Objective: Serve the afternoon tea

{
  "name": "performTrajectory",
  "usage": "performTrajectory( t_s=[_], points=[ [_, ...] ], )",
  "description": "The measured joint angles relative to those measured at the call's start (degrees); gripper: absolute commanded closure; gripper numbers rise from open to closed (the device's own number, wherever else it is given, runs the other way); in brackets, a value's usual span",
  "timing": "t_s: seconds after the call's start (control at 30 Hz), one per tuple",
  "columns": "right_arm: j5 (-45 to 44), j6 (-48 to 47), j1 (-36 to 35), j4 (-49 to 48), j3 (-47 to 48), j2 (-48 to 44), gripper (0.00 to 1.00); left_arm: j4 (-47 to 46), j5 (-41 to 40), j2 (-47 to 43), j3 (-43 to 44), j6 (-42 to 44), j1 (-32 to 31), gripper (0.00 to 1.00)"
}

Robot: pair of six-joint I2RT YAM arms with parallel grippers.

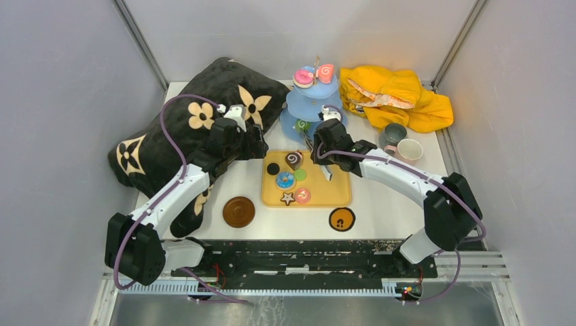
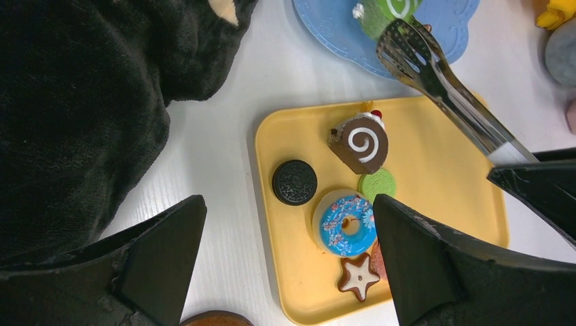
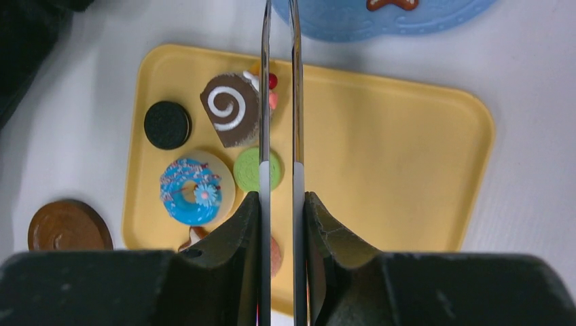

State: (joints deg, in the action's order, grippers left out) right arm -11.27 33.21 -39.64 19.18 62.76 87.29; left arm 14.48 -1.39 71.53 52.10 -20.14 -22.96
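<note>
My right gripper point(image 3: 280, 197) is shut on metal tongs point(image 3: 297, 102) above the yellow tray point(image 3: 407, 170). The tongs' tips point(image 2: 401, 41) reach a green swirl sweet point(image 2: 387, 13) on the lowest tier of the light-blue stand point(image 1: 312, 102); contact is unclear. A pink swirl roll and a pink doughnut sit on the top tier. On the tray lie a chocolate roll point(image 2: 360, 144), black biscuit point(image 2: 295, 182), blue doughnut point(image 2: 344, 224) and star biscuit point(image 2: 358, 276). My left gripper point(image 2: 289, 204) hangs open over the tray's left edge, holding nothing. Grey mug point(image 1: 392, 136) and pink cup point(image 1: 409, 151) stand at right.
Brown coasters lie in front of the tray, one point(image 1: 239, 212) to the left and one point(image 1: 342, 219) to the right. A black flowered cushion point(image 1: 183, 136) fills the back left under my left arm. A crumpled yellow cloth point(image 1: 401, 98) lies behind the cups. Grey walls enclose the table.
</note>
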Motion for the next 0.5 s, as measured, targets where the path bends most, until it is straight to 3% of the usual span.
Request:
performTrajectory(
  t_s=[0.5],
  points=[
    [-2.62, -0.02, 0.13, -4.37, 7.3, 12.13, 0.99, 0.66, -1.4, -1.36, 0.0, 0.02, 0.0, 0.0]
  ],
)
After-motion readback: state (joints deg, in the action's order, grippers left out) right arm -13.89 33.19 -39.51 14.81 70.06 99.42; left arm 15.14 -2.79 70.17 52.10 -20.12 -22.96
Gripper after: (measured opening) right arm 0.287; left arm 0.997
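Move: The right hand, holding the tongs with the green swirl cake, heads for the left front of the stand's bottom tier, about 14 cm ahead, 7 cm left and 14 cm lower. On that tier the star cookie lies some 10 cm ahead and 1 cm right of the hand; the chocolate roll on the tray is about 3 cm ahead and 6 cm left. From the left hand the tier spot is roughly 8 cm ahead, 9 cm right, 17 cm below. Still gripping the tongs, the right hand eases forward about 5 cm, leftward and down towards the bottom tier. ##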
